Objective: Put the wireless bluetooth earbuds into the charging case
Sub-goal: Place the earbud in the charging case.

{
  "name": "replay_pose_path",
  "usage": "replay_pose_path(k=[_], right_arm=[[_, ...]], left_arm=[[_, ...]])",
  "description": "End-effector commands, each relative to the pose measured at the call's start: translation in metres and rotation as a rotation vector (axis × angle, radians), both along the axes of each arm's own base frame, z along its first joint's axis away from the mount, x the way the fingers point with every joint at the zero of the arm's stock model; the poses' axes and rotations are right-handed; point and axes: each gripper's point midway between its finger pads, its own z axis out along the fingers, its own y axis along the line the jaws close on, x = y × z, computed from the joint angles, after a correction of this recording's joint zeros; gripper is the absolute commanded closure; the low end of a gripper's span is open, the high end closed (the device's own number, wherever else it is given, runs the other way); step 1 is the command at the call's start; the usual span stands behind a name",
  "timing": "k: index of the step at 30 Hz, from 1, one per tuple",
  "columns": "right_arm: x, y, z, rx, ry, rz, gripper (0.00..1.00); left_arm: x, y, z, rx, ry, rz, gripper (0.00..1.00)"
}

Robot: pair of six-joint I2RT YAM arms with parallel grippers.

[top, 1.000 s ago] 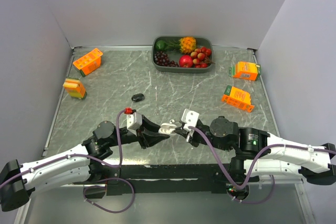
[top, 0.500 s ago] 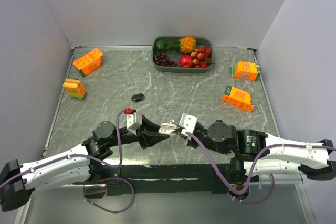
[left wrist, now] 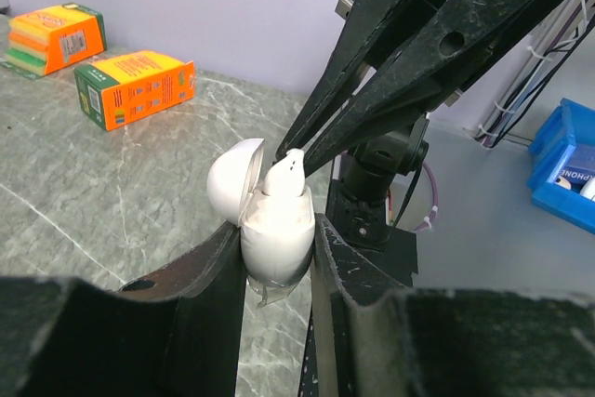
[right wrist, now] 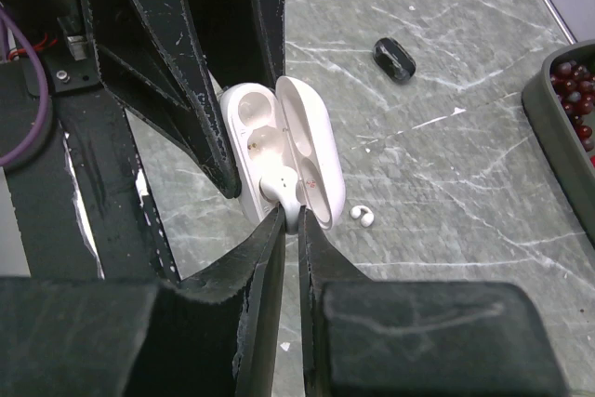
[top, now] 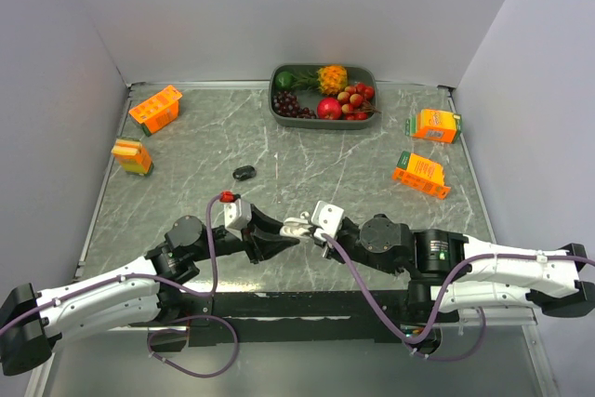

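My left gripper [left wrist: 279, 230] is shut on the white charging case [left wrist: 277, 234], held upright with its round lid [left wrist: 232, 183] swung open. In the right wrist view the case [right wrist: 279, 151] shows two hollow seats. A white earbud [right wrist: 282, 188] sits at the near seat, its stem pinched between the fingertips of my right gripper [right wrist: 290, 216]. From the left wrist the same earbud [left wrist: 286, 166] pokes out of the case top. A second white earbud [right wrist: 363, 217] lies on the table beside the case. From above, both grippers meet at the case [top: 296, 226].
A small glossy black oval object [top: 244, 173] lies on the table beyond the case. A dark tray of fruit [top: 371, 109] stands at the back. Orange cartons sit at the left [top: 155, 109] [top: 132, 156] and right [top: 435, 125] [top: 420, 174].
My right arm has crept left toward the case, bringing the white earbud against its seat. The left arm and the case have stayed still.
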Motion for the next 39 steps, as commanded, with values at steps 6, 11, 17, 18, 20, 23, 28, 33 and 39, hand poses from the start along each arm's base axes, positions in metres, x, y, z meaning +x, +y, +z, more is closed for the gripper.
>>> replay_pose_path(k=[6,11,17,18,20,23,28,33,39], right_arm=[[0.001,-0.004,0.018,0.028,-0.002,-0.028,0.77],[0.002,-0.004,0.023,0.054,-0.002,-0.034,0.76],[0.002,-0.004,0.024,0.058,-0.001,-0.038,0.65],[0.003,-0.004,0.025,0.06,-0.001,-0.041,0.64],[0.003,-0.004,0.025,0.061,-0.002,-0.041,0.6],[0.003,-0.005,0.025,0.063,0.001,-0.045,0.57],[0.003,-0.007,0.031,0.085,0.001,-0.049,0.55],[0.01,-0.033,0.068,0.272,-0.024,-0.118,0.54],[0.053,-0.07,0.072,0.367,0.03,-0.369,0.41]], left_arm=[[-0.006,0.005,0.052,-0.154,-0.096,-0.014,0.99],[-0.007,0.006,0.051,-0.153,-0.092,-0.015,0.99],[-0.007,0.006,0.051,-0.153,-0.093,-0.015,0.99],[-0.007,0.006,0.051,-0.154,-0.094,-0.018,0.99],[-0.007,0.005,0.051,-0.155,-0.091,-0.015,0.99],[-0.007,0.005,0.051,-0.155,-0.09,-0.017,0.99],[-0.006,0.005,0.05,-0.154,-0.09,-0.014,0.99],[-0.003,0.007,0.046,-0.138,-0.087,0.005,0.99],[-0.002,0.014,0.036,-0.125,-0.069,0.035,0.99]])
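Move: Just beyond the right fingertips, which are still close about the earbud's stem, the open charging case lies some 2 cm to the left, 1 cm ahead and 1 cm lower. A loose white pair lies on the table about 13 cm ahead, 2 cm left and 22 cm below the right hand; the black case is about 25 cm ahead and 18 cm left, equally low. From the left hand gripping it, the charging case's middle sits about 2 cm right, level ahead and in height. Opening its already loosening fingers to over half of their range, the right hand frees the earbud's stem while easing up barely 1 cm. It then pulls away from the charging case quickly, about 5 cm up and 4 cm right, the fingertips tilting up some 15 degrees. The left hand keeps its grip on the case and lifts it about 2 cm. ##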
